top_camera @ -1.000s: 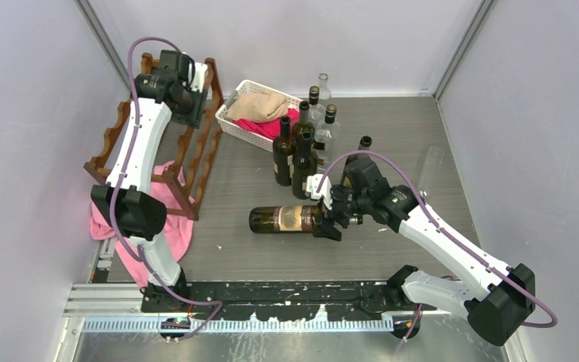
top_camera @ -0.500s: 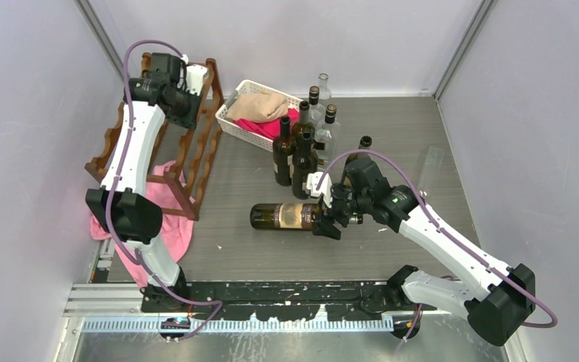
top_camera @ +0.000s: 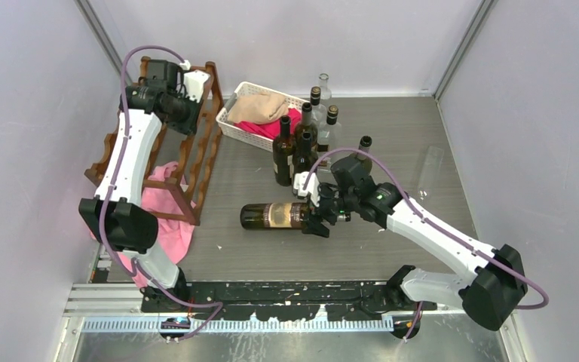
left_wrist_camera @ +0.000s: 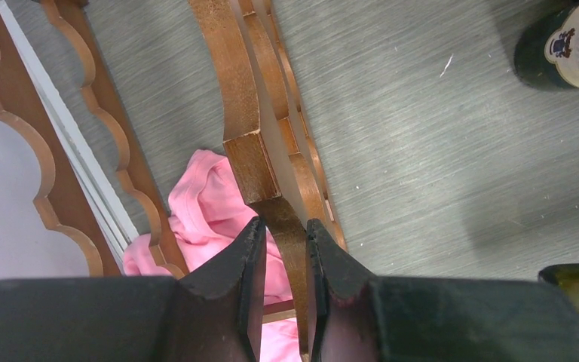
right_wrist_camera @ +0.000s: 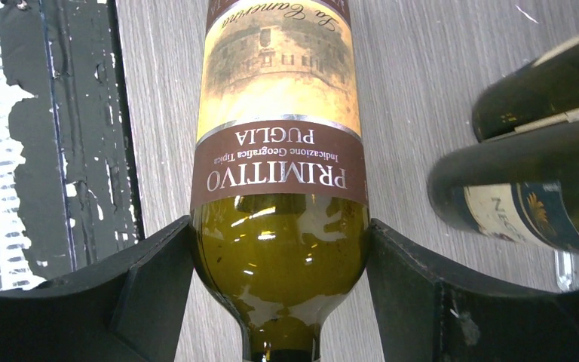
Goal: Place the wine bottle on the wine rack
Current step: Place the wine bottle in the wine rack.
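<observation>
The wine bottle is held on its side above mid-table, a green bottle with a tan and brown label. My right gripper is shut on its shoulder, one finger against each side. The wine rack, reddish-brown with wavy rails, stands at the far left by the wall. My left gripper is shut on the end of one of its rails, and the wood is pinched between the fingertips.
A white basket with cloths stands behind the bottle. Several upright bottles cluster just beyond my right gripper. A pink cloth lies under the rack's near end. A clear glass stands at the right.
My left gripper has closed onto the rack rail and its arm has shifted left. My right gripper has carried the bottle a little to the left.
</observation>
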Controlling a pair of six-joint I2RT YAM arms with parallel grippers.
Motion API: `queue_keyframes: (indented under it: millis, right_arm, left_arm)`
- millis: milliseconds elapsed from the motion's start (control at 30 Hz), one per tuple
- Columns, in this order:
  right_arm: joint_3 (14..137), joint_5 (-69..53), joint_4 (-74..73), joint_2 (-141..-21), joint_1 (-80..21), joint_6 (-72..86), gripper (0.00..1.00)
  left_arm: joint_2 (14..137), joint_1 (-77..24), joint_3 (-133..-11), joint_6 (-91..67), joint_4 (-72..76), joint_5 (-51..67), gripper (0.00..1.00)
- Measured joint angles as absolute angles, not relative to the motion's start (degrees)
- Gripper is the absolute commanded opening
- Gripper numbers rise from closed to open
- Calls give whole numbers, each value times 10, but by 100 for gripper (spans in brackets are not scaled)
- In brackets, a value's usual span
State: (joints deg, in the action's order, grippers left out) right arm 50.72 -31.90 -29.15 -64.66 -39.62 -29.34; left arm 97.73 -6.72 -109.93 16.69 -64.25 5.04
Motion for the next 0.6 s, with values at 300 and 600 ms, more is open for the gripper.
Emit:
queue_keyframes:
  millis: [300,600]
  right_arm:
    - [510,-252,-192,-708,-474,-252,1]
    - [538,-196,-55,-815,-515,-199,1]
  left_arm:
    - [948,-65,-1067,170,-644,52,14]
    - [914,-63,-1033,164,-646,52,24]
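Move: The rack's middle is some 43 cm to the left of my right hand, 20 cm ahead and roughly level. That hand already grips the wine bottle, its base pointing left. A dark bottle stands about 14 cm ahead and 3 cm left, another 18 cm ahead and 9 cm left. My left hand already pinches the rack's upper right rail, the rack's middle 9 cm left and 13 cm below; the basket is 14 cm ahead, 20 cm right, 21 cm down. I carry the wine bottle base-first to the left with my right hand, about 10 cm, gathering speed towards the rack, easing forward near the end and sinking slightly, grip kept. Meanwhile my left hand keeps its pinch on the rail and drags the rack back towards me, roughly 3 cm. ##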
